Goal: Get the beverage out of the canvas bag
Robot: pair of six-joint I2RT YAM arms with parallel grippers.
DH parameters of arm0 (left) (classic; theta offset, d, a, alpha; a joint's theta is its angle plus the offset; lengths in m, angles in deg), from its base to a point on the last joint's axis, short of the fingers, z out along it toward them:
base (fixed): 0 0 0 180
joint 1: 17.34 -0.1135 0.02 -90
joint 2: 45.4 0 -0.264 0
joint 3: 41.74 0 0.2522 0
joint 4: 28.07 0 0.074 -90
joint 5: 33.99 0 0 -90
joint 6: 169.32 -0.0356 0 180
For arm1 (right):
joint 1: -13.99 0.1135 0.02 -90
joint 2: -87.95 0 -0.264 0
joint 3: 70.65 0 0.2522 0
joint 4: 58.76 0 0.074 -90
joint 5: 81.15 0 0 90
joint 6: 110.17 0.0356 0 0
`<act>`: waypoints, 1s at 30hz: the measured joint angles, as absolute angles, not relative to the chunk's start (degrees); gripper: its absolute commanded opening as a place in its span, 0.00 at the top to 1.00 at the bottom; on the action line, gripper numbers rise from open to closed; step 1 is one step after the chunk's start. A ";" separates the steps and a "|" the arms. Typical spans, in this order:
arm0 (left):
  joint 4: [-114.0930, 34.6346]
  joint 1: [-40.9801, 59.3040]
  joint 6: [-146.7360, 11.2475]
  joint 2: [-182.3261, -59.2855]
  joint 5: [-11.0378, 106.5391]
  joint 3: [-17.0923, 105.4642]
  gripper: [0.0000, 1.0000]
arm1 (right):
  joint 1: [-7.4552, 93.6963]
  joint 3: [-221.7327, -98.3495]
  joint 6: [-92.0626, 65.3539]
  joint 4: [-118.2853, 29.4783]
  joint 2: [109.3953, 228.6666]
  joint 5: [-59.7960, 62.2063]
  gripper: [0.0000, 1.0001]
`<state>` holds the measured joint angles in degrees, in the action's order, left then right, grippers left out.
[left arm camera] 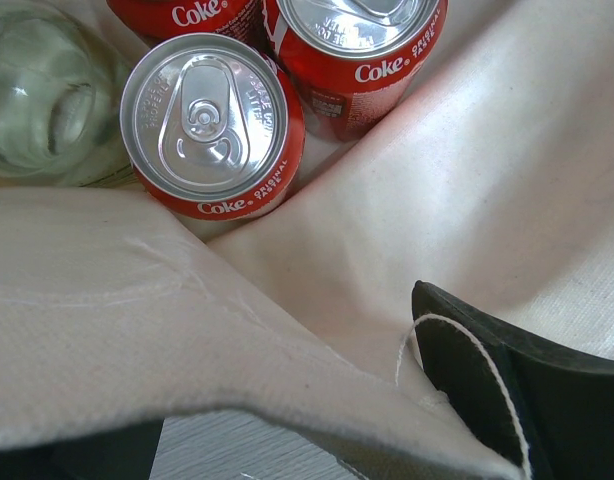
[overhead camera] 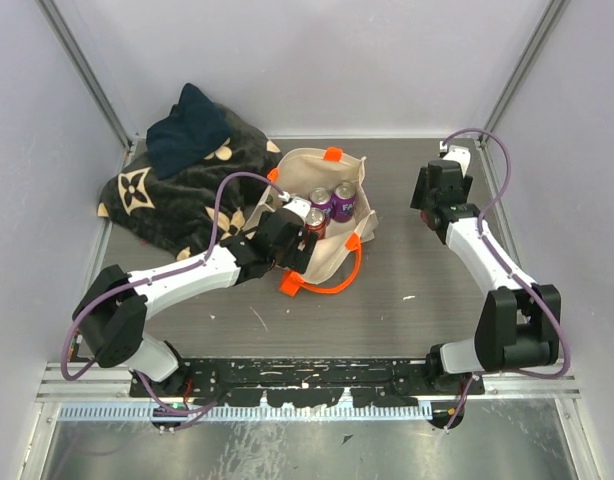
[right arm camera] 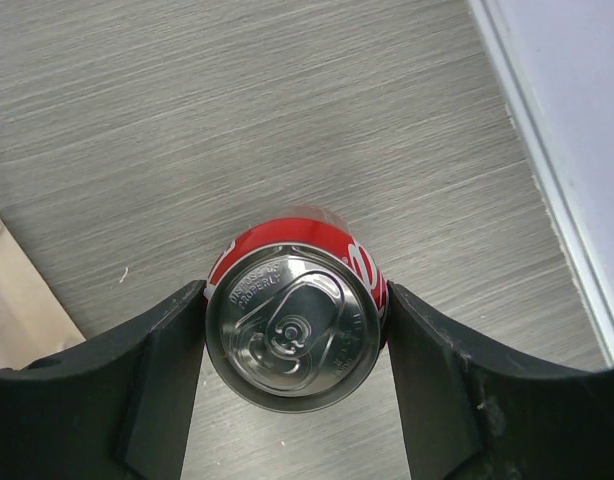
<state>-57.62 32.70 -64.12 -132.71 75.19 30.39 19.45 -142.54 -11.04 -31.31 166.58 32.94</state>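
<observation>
The cream canvas bag (overhead camera: 337,165) with orange handles stands open mid-table. It holds two purple cans (overhead camera: 333,200) and three red cans (overhead camera: 315,222). My left gripper (overhead camera: 287,235) straddles the bag's near-left wall. In the left wrist view the left gripper (left arm camera: 287,400) has its jaws wide apart, one finger (left arm camera: 527,390) inside the bag and the canvas rim (left arm camera: 187,330) between them. Coke cans (left arm camera: 209,125) and a clear glass bottle (left arm camera: 47,100) lie below. My right gripper (overhead camera: 434,200) is right of the bag. In the right wrist view the right gripper (right arm camera: 295,330) is shut on an upright red Coke can (right arm camera: 292,330) over bare tabletop.
A dark patterned blanket (overhead camera: 157,200) with a navy cloth (overhead camera: 187,130) on top lies at the back left, against the bag. An orange handle loop (overhead camera: 332,280) lies on the table in front of the bag. Enclosure walls close in the back and sides.
</observation>
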 measured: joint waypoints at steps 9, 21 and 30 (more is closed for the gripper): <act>-58.02 32.70 -64.17 -132.51 75.21 30.39 0.02 | 15.95 -142.21 -6.52 -37.34 174.78 27.76 1.00; -58.83 32.70 -64.30 -132.05 75.21 30.36 0.02 | 15.38 -144.57 -3.13 -36.44 180.53 28.22 0.09; -58.83 32.70 -64.65 -132.05 75.19 30.36 0.02 | 15.38 -150.10 -2.02 -32.94 182.47 29.18 0.00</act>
<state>-58.83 32.70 -64.65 -132.05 75.19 30.36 15.38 -150.10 -2.02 -32.94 182.47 29.18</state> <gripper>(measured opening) 0.979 0.997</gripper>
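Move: The right gripper already holds a Coke can in the air; the bare table spot it is bound for lies about 5 cm ahead, nearly straight otherwise, and some 17 cm below. The canvas bag's middle is about 30 cm left and 5 cm ahead, its nearer purple can about 23 cm left and 5 cm ahead. From the left gripper, at the bag's near side, that spot is roughly 32 cm right, 14 cm ahead and 11 cm lower. Lower the right gripper about 7 cm with the Coke can, easing forward some 4 cm and rolling its left side up nearly 10 degrees, until the can comes to the open table right of the bag. Then spread the fingers fully to let go, and rise 1.5 cm, still edging forward. Keep the left gripper open and still at the bag's near side. ##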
